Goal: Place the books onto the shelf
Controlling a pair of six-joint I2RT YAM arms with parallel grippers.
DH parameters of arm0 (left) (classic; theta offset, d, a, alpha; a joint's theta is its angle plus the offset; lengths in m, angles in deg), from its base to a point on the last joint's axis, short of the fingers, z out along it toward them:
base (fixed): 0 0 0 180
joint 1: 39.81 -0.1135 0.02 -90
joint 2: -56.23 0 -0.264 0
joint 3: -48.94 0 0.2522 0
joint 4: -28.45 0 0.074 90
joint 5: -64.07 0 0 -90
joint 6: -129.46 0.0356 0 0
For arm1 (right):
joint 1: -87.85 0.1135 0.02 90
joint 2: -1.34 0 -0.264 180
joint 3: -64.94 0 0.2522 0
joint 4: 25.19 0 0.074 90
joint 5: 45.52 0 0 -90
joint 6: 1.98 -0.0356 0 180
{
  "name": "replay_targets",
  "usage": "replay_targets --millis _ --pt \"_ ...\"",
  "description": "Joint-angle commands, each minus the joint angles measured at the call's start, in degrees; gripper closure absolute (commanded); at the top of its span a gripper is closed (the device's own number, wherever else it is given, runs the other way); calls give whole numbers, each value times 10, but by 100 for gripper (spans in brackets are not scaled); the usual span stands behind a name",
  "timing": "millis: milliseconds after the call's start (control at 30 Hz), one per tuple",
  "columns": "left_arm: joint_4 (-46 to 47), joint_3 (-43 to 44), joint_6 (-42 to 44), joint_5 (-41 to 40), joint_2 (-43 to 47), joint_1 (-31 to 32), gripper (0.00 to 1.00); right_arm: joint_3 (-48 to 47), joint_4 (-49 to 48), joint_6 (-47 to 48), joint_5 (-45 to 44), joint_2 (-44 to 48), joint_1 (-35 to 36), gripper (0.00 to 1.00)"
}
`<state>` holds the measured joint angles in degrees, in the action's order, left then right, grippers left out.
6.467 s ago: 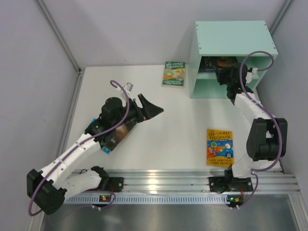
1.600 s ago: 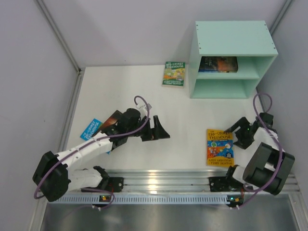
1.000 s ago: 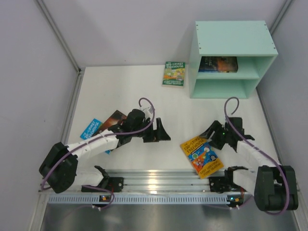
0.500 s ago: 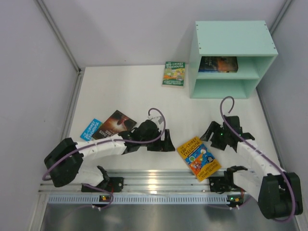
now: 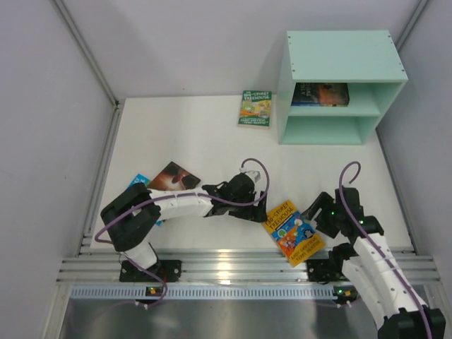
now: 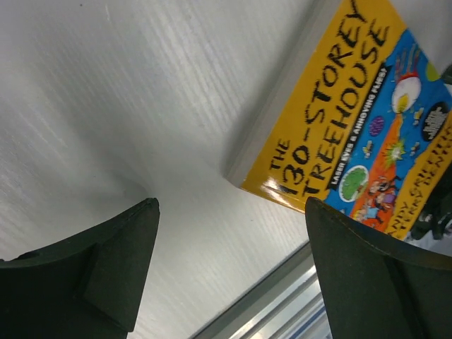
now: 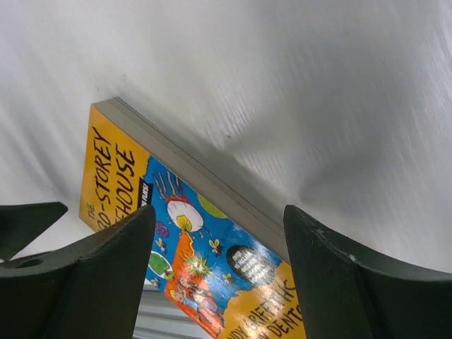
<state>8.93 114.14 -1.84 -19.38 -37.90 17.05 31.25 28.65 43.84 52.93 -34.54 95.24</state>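
Observation:
An orange-yellow book (image 5: pixel 293 232) lies cover-up and askew at the table's near edge, one corner over the rail. My left gripper (image 5: pixel 258 211) stands open just left of it; in the left wrist view the gripper (image 6: pixel 232 205) has bare table between its fingers and the book (image 6: pixel 353 134) ahead to the right. My right gripper (image 5: pixel 319 217) is open at the book's right side; in the right wrist view it (image 7: pixel 219 212) hovers over the cover (image 7: pixel 212 275). The mint-green shelf (image 5: pixel 342 56) holds books (image 5: pixel 319 94) in its upper compartment.
A green book (image 5: pixel 255 108) lies left of the shelf. A dark brown book (image 5: pixel 173 176) and a light blue book (image 5: pixel 137 182) lie under the left arm. The metal rail (image 5: pixel 226 265) runs along the near edge.
My left gripper has swung right, up to the orange-yellow book. My right gripper has drawn back toward the near edge beside it. The book has barely shifted.

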Motion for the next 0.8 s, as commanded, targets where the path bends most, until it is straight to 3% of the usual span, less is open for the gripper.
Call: replay_targets --millis 0,100,333,433,533,633,667,767 --pt "4 26 50 -17 -21 -4 11 9 61 -66 -16 62 4 28" --pt "22 55 82 29 -45 -8 11 -1 91 -99 -32 96 3 26" --pt "-8 134 149 90 -130 -9 14 -49 128 -91 -48 -9 2 26" --pt "-21 152 177 115 -154 -8 18 -92 168 -88 -117 -28 3 26" --pt "-18 160 186 132 -174 -8 29 -113 190 -85 -129 -17 3 27" --pt "-14 168 186 140 -196 -8 45 -127 219 -100 -150 -9 3 27" --pt "-19 175 182 132 -202 -9 56 -128 219 -98 -151 -10 3 27" --pt "-40 197 170 109 -227 -17 68 -122 216 -98 -137 -32 3 26"
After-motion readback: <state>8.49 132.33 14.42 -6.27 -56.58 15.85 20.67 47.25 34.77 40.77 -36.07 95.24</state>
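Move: The 130-Storey Treehouse book's middle is about 11 cm right of the left hand, 8 cm back and 3 cm lower; its title end is nearer. The dark book lies some 31 cm left and 8 cm ahead of the left hand, the green treehouse book about 43 cm straight ahead. From the right hand, the 130-Storey book is roughly 8 cm left, 5 cm back and 2 cm below. Left hand reaches right about 7 cm, turning 20 degrees clockwise, fingers closing at the title end; right hand withdraws. ##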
